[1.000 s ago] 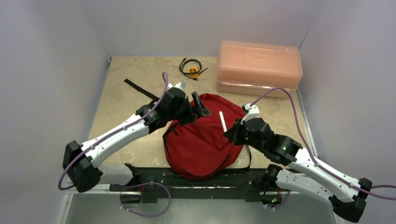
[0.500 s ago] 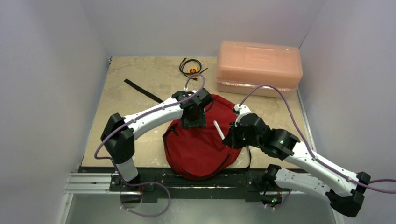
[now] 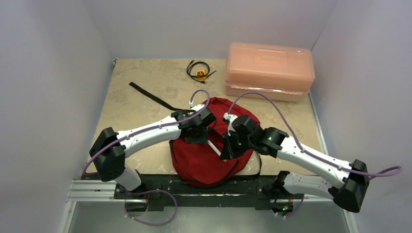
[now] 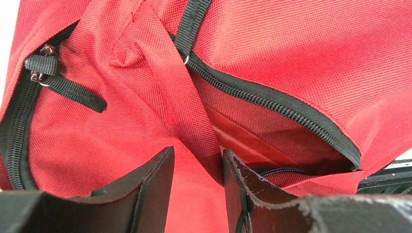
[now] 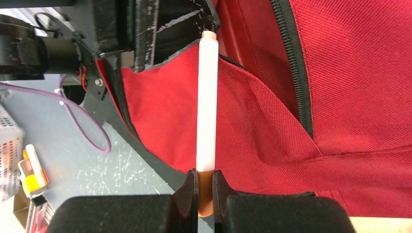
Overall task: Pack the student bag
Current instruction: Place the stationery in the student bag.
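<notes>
The student bag [image 3: 209,155], dark red with black zippers, lies at the table's near edge. My left gripper [image 3: 197,136] rests on its upper left. In the left wrist view the gripper [image 4: 198,160] is open, its jaws partly closed on either side of a fabric fold at the edge of an unzipped pocket [image 4: 291,145]. The fold touches the right finger; a gap shows beside the left one. My right gripper [image 5: 205,182] is shut on the orange end of a white pen [image 5: 206,107]. The pen [image 3: 214,147] points at the left gripper over the bag [image 5: 359,97].
A pink translucent box [image 3: 268,70] stands at the back right. A coiled black cable [image 3: 199,71] lies at the back centre, and a black strap [image 3: 148,93] runs from the bag toward the back left. A black rail [image 3: 160,187] borders the near edge.
My left gripper came down onto the bag and its jaws narrowed around the pocket's edge. My right arm swung left and lowered the pen toward that pocket.
</notes>
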Robot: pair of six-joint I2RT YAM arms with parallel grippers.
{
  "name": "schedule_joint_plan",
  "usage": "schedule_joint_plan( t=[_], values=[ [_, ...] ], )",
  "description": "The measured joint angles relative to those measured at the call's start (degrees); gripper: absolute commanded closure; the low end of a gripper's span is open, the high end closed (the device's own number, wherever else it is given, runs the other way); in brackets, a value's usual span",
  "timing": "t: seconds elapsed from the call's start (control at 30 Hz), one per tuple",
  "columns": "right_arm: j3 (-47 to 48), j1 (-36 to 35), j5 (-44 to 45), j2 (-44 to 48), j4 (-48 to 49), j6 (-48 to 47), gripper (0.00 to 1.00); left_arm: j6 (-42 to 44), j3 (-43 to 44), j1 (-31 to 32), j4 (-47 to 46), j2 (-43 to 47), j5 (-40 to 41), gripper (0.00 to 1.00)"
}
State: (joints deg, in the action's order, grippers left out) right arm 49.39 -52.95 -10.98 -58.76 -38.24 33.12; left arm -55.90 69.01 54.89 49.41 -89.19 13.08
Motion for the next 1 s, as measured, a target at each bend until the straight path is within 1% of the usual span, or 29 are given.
schedule_joint_plan(
  t=[0.17,0.33,0.57,0.63,0.67,0.73,0.77,0.83,0.87,0.9,0.93,1.0],
  values=[
    [0.0,0.0,-0.3,-6.3,2.8,2.7,1.00,0.0,-1.6,0.0,-2.5,0.0,0.0,0.60],
    [1.7,0.0,7.1,-13.2,5.9,6.3,1.00,0.5,-2.8,0.0,-5.4,0.7,-0.1,0.60],
    [6.1,0.6,17.3,-19.1,8.6,9.5,1.00,1.1,-8.0,0.0,-10.0,6.3,-0.1,0.61],
    [6.1,0.6,19.4,-18.9,10.4,9.5,0.95,1.2,-8.7,0.0,-11.1,7.4,-0.1,0.63],
    [6.1,0.6,20.3,-18.8,11.6,9.0,0.90,1.3,-9.0,0.0,-11.6,7.8,-0.1,0.63],
    [5.7,0.6,22.1,-19.0,15.0,6.6,0.81,1.6,-10.5,0.0,-13.3,9.2,-0.4,0.63],
    [5.1,0.5,22.9,-19.0,17.0,5.1,0.78,1.7,-11.3,0.0,-13.9,9.9,-0.4,0.63],
    [4.2,0.3,24.7,-19.7,19.8,1.7,0.71,2.0,-13.2,0.0,-15.1,12.2,-0.4,0.62],
    [4.2,0.3,26.0,-20.7,21.0,-0.1,0.64,2.1,-13.9,0.0,-15.3,13.5,-0.5,0.62],
    [4.3,0.3,27.5,-21.9,22.1,-1.6,0.54,2.2,-14.3,0.0,-15.4,14.6,-0.5,0.62],
    [4.5,0.2,28.7,-22.8,22.5,-2.7,0.47,2.3,-14.6,0.0,-15.5,15.9,-0.4,0.62],
    [5.0,-0.2,31.5,-24.5,22.1,-5.4,0.35,2.7,-15.3,0.0,-15.5,19.1,-0.2,0.60]
  ],
)
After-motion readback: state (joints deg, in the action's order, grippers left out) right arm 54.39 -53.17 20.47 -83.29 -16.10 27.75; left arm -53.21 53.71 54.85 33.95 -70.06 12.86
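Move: The right hand holds the pen by its orange end, white end pointing at the left hand. The bag's unzipped opening, where the pen is to go, lies about 14 cm ahead of the right hand, 3 cm to its left and 6 cm below. From the left hand it is about 6 cm ahead, 5 cm right and 1 cm lower. From the right hand, the black strap lies roughly 25 cm ahead and 28 cm left, the cable coil 35 cm ahead and 10 cm left, both some 14 cm below. The right hand dips, then carries the pen about 14 cm forward and slightly left over the red cloth to the bag's opening, swinging its fingers from leftward to more forward; it rises a little on the way, sinks again at the opening, and its fingers spread to about half open to leave the pen, white end first, under the zipped edge. The left hand, beside the opening with its fingers half open throughout, stays nearly in place at first, then lifts some 3.5 cm while its fingers swing outward, forward and to the right. ##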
